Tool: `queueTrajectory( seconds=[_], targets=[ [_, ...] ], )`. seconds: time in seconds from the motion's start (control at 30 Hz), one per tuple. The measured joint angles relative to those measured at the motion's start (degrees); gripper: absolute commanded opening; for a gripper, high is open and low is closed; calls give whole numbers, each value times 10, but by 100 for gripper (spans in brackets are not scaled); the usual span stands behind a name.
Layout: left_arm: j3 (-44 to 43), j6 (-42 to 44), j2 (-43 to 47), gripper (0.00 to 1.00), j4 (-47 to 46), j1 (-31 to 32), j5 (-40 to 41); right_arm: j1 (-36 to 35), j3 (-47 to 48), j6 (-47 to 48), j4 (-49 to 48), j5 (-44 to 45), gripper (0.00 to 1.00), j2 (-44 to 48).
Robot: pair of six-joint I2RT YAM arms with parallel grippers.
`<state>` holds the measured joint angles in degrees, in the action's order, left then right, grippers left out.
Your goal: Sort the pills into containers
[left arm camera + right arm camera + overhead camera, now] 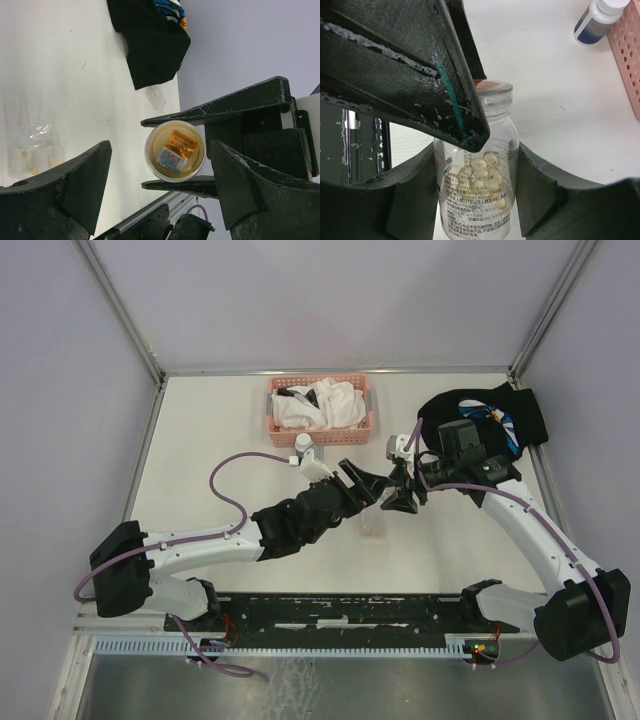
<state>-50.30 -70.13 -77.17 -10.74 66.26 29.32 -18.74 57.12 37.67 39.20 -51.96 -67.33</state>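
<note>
My right gripper is shut on a clear pill bottle that holds yellowish pills, with one finger on each side of its body. The bottle's gold cap faces my left gripper, which is open with its fingers on either side of the cap. Both grippers meet above the middle of the table: the left gripper and the right gripper. Below them on the table lies the small clear container. The left wrist view shows the container with a few pills inside.
A pink basket with white cloths stands at the back, and a white bottle stands in front of it. A black cloth lies at the back right. Next to that cloth, a small clear cap-like piece rests on the table.
</note>
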Motion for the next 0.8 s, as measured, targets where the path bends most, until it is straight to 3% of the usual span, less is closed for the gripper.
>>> queueTrajectory(
  seconds=[0.37, 0.5, 0.67, 0.8],
  targets=[
    [-9, 0, 0, 85, 17, 0, 25, -6, 0, -8, -11, 6, 3, -1],
    [-22, 0, -2, 70, 16, 0, 35, -10, 0, -8, -11, 6, 4, -3],
    [-26, 1, -2, 67, 4, 0, 37, -12, 0, -8, -11, 7, 4, -5],
    [-26, 1, -5, 58, 4, 0, 38, -13, 0, -8, -11, 7, 4, -7]
  ],
)
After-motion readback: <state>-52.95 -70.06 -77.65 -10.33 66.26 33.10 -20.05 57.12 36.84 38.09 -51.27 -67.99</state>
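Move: The clear bottle's cap lies just beyond the left hand's fingers, about 1 cm ahead and 2 cm to the right, about level. From the right hand, which already holds the bottle, the cap is some 4 cm left, 2 cm back and 3 cm up. The pill box is about 19 cm straight below the left hand; the white bottle stands roughly 20 cm ahead of that hand, 15 cm left and 16 cm below. Left fingers close partway around the cap, rising some 2 cm and edging forward; right keeps the bottle gripped. ##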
